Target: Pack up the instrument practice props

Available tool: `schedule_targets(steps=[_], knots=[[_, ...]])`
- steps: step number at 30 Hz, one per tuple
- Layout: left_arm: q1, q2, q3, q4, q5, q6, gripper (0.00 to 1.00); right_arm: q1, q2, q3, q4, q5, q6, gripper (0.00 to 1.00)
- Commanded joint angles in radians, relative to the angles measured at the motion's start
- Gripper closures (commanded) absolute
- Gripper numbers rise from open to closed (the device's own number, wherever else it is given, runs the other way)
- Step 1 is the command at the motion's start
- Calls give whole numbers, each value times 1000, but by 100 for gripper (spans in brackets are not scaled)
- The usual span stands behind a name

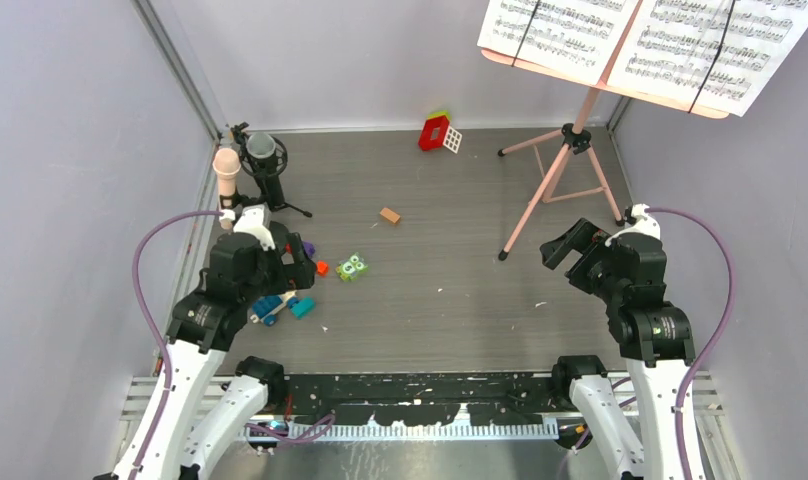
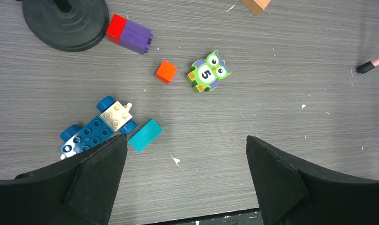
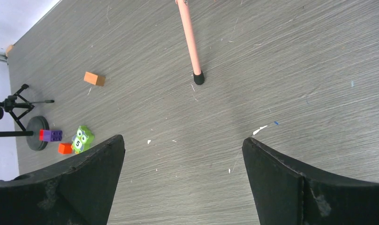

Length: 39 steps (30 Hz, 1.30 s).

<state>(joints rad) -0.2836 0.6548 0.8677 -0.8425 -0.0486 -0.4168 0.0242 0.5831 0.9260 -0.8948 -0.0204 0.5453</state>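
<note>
The pink tripod music stand [image 1: 570, 150] stands at the back right. Its perforated desk [image 1: 602, 78] carries the white sheet-music pages [image 1: 720, 50]. One of its pink legs shows in the right wrist view [image 3: 190, 42], and a leg tip shows in the left wrist view [image 2: 373, 64]. The beige-pink microphone [image 1: 226, 170] stands upright at the back left. Its black round base [image 2: 65, 21] is in the left wrist view. My left gripper [image 2: 186, 140] is open and empty over the floor, near the toy blocks. My right gripper [image 3: 183, 138] is open and empty, short of the stand's near leg.
A small black tripod with a round mount [image 1: 265, 160] stands beside the microphone. Toy blocks lie around: a red house [image 1: 437, 131], a tan block [image 1: 390, 215], a green owl [image 2: 207, 71], an orange cube [image 2: 166, 71], a red-purple brick [image 2: 131, 35], a blue car [image 2: 96, 131] and a teal block [image 2: 145, 135]. Grey walls enclose three sides.
</note>
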Motion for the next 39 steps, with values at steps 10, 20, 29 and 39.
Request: schedule_targets(steps=[10, 20, 29, 39], knots=[[-22, 122, 58, -14, -44, -35, 0, -3, 48, 13, 24, -3, 19, 0], [-55, 110, 59, -21, -69, -47, 0, -3, 143, 17, 115, 81, 43, 0], [-63, 133, 56, -15, -41, -33, 0, -3, 243, -8, 508, 237, -4, 0], [-115, 55, 44, -5, -62, -31, 0, -3, 505, 22, 1014, 410, -156, 6]])
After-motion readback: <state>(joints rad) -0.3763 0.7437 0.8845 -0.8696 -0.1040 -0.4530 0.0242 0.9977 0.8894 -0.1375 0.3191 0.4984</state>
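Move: The black leg joint of the pink music stand lies about 34 cm ahead of my right hand, nearly in line with it and some 3 cm above it. The stand's near foot is about 23 cm ahead, 4 cm left and 20 cm down; its right foot is about 34 cm ahead, 20 cm right and 21 cm down. From my left hand the leg joint is around 34 cm ahead, 50 cm right and 6 cm above. I ease my right hand down a couple of centimetres, then swing it quickly forward about 15 cm and some 6 cm left, rising as it goes, over the near leg's side of the stand towards the black leg joint. My fingers stay open and tip up while the hand turns clockwise, each by roughly 15 degrees. My open left hand just dips about 2 cm and starts back up. ##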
